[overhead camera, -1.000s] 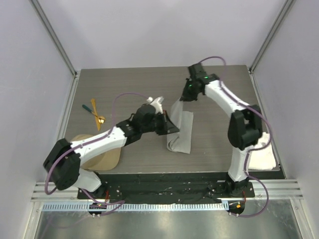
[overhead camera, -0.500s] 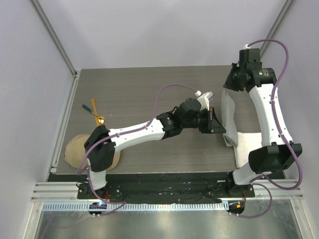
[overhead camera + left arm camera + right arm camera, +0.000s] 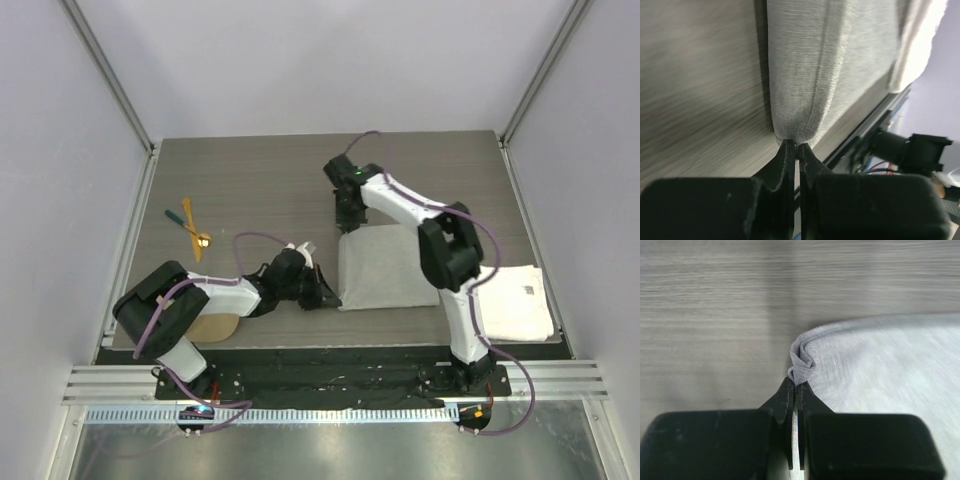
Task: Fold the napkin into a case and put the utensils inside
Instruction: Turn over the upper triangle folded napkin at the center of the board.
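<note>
The light grey napkin (image 3: 380, 270) lies flat mid-table as a broad rectangle, not shaped as a narrow case. My left gripper (image 3: 326, 298) is shut on its near left corner; the left wrist view shows the napkin (image 3: 810, 65) bunched at the left gripper (image 3: 795, 146). My right gripper (image 3: 346, 224) is shut on the far left corner, where the napkin (image 3: 880, 365) crumples at the right gripper (image 3: 798, 384). The utensils lie far left: an orange-yellow handled one (image 3: 186, 212), a teal handled one (image 3: 175, 217) and a gold spoon (image 3: 203, 240).
A thicker white towel (image 3: 520, 300) lies at the right near the table's front edge. A tan cap (image 3: 215, 326) sits at the front left, partly under my left arm. Metal frame posts rise at the table's back corners.
Both arms swung the hanging napkin right over the white towel, then back left. It now lies spread flat mid-table, both grippers low and still pinching its left corners.
</note>
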Robot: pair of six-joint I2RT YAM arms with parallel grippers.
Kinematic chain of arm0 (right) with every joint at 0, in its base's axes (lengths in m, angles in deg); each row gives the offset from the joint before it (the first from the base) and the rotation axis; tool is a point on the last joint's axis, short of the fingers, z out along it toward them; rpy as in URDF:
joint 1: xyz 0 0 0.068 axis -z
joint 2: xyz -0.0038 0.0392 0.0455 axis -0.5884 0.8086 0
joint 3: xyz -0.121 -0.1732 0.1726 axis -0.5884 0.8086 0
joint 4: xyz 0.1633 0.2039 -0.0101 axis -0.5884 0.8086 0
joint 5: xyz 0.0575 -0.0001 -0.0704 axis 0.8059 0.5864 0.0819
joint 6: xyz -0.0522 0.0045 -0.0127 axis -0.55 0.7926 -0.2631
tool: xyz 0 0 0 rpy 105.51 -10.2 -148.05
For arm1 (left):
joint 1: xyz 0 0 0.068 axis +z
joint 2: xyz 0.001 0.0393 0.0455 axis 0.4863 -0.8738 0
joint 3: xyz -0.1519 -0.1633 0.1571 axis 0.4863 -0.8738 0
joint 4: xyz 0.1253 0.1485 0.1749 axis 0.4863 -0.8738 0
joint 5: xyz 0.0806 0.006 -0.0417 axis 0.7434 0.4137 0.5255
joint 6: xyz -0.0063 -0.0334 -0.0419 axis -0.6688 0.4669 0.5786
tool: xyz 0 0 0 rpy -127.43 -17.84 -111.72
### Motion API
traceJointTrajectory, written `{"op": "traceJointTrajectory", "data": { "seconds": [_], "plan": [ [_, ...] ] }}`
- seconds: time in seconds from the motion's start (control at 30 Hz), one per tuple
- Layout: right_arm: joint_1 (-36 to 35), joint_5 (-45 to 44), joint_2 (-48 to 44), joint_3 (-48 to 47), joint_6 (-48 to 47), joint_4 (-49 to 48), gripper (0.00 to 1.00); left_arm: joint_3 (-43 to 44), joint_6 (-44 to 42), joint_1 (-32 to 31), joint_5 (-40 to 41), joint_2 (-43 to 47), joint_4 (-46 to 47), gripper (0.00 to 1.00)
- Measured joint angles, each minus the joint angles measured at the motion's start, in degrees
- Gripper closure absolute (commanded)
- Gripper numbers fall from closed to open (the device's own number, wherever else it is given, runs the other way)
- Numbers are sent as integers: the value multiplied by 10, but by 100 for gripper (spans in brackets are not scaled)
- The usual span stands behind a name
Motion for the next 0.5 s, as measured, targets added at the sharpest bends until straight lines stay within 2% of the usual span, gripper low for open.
{"op": "traceJointTrajectory", "data": {
  "seconds": [0.1, 0.13, 0.17, 0.2, 0.23, 0.27, 0.3, 0.33, 0.4, 0.43, 0.47, 0.5],
  "plan": [
    [-38, 6, 98, -51, 21, -9, 97, -62, -3, 9, 3, 37, 13, 100],
    [-45, 10, 115, -64, 24, -11, 96, -79, -5, 12, 8, 63, 16, 95],
    [-51, 9, 132, -83, 26, -4, 93, -82, -6, 14, 9, 70, 17, 89],
    [-53, 15, 137, -98, 30, -2, 80, -90, -7, 17, 13, 86, 22, 84],
    [-53, 21, 141, -113, 33, -1, 73, -96, -8, 21, 19, 100, 27, 70],
    [-54, 27, 141, -125, 37, -2, 65, -102, -10, 25, 25, 113, 31, 63],
    [-53, 32, 141, -136, 39, -3, 53, -106, -14, 28, 28, 123, 33, 58],
    [-52, 35, 141, -146, 40, -7, 45, -113, -14, 30, 30, 136, 32, 50],
    [-51, 43, 141, -157, 40, -16, 35, -123, -18, 30, 38, 163, 13, 42],
    [-50, 50, 140, -158, 38, -22, 27, -125, -21, 30, 44, 183, -7, 9],
    [-49, 60, 139, -158, 36, -24, 25, -127, -23, 30, 54, 209, -31, 0],
    [-46, 72, 137, -156, 33, -25, 23, -126, -32, 30, 64, 236, -58, 0]
  ]
}}
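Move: Both hands already pinch the napkin's left edge, the left hand at its near corner, the right at its far one. Bare board for the near corner lies about 5 cm left of the left hand, 1 back and 2 below; the right hand's landing spot is some 7 cm left, level, 6 below. The napkin's middle is some 10 cm ahead and 14 right of the left hand, 10 back and 12 right of the right hand; the wooden spoon's bowl is 40 cm left and 3 back of the right hand. Both hands carry on to the robot's left with the napkin's left edge still pinched, the right also sinking about 5 cm and the left only about 1 cm, to lay the edge down on the bare board left of the napkin's middle. Then both open wide and let go of their corners as they rise some 3 to 4 cm, still easing left, the right also slipping a couple of centimetres forward and tilting slightly. ##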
